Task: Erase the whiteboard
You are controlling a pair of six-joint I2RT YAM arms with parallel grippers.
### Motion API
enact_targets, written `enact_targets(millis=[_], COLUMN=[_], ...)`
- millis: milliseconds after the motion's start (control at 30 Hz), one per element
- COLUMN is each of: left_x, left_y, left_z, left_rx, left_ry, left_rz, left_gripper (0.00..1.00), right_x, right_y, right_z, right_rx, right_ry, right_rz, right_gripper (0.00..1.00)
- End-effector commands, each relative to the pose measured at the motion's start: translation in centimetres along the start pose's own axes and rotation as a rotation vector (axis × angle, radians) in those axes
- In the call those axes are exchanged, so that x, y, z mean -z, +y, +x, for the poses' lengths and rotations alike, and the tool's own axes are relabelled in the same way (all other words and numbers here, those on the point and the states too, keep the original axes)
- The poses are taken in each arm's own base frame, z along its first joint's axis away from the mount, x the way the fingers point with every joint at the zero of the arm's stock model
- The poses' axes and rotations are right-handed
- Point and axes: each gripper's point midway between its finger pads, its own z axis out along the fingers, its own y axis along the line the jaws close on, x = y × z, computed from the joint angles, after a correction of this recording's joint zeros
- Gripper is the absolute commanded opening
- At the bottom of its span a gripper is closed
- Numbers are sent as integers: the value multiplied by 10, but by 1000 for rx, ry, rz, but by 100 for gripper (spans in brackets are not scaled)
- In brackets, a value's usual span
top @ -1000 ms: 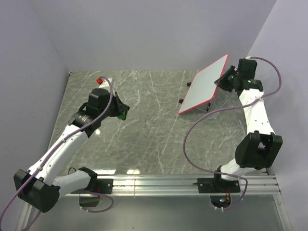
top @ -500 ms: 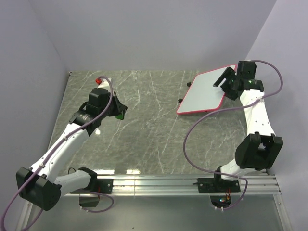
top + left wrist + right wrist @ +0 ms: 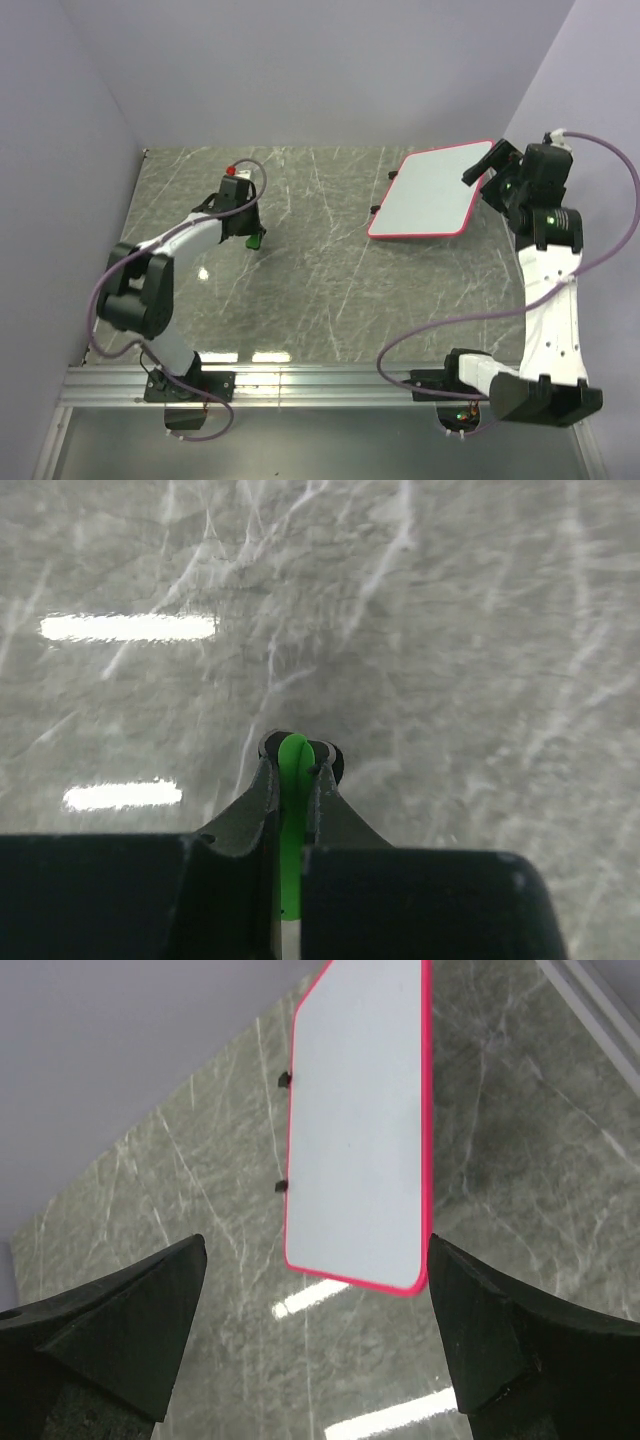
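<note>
The whiteboard (image 3: 425, 190) lies flat on the marble table at the far right, white with a red-pink rim. I see no marks on it. In the right wrist view the whiteboard (image 3: 360, 1130) lies below and ahead of the fingers. My right gripper (image 3: 482, 163) is open and empty, above the board's right edge; it also shows in the right wrist view (image 3: 316, 1248). My left gripper (image 3: 252, 238) is shut on a small green block (image 3: 295, 780), low over the table at centre left, well apart from the board.
Two small black clips (image 3: 392, 174) stick out from the board's left edge. Purple walls close the table at the back, left and right. A metal rail (image 3: 320, 385) runs along the near edge. A purple cable (image 3: 440, 330) loops over the table's right side.
The whiteboard, held tilted by my right gripper, now lies flat; the gripper has let go and drawn back right. My left arm has swung into a new pose, still holding the green block.
</note>
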Motion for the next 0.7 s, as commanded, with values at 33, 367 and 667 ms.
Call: enact_targets(millis=[33, 367, 667], left_x=[-34, -37, 59], left_y=[-6, -1, -5], left_z=[-31, -63, -94], left_rx=[15, 35, 71], left_ry=[-52, -85, -188], left_rz=[5, -104, -99], left_gripper=[5, 74, 73], right_x=[16, 32, 76], right_y=[-10, -3, 42], right_z=[23, 34, 26], right_rx=[-2, 34, 81], right_ry=[16, 10, -93], right_rz=[1, -87, -368], right_gripper=[98, 98, 100])
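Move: I still have the eraser shut in my left fingers. The bare table spot it is going to lies about 4 cm ahead of that hand, hardly to either side, and about 6 cm below it. The whiteboard's middle is far off, about 41 cm to this hand's right and 15 cm ahead, near its height. From my empty, open right hand, the same spot is roughly 43 cm left, 9 cm ahead and 30 cm down. I carry the eraser down and forward about 5 cm with my left hand to the table, open my fingers wide to let go of it while still easing forward, then climb clear by nearly 10 cm, drawing back a little at the end. My right hand, fingers kept open, backs off about 5 cm from the whiteboard and drifts left, turning slightly counter-clockwise. ##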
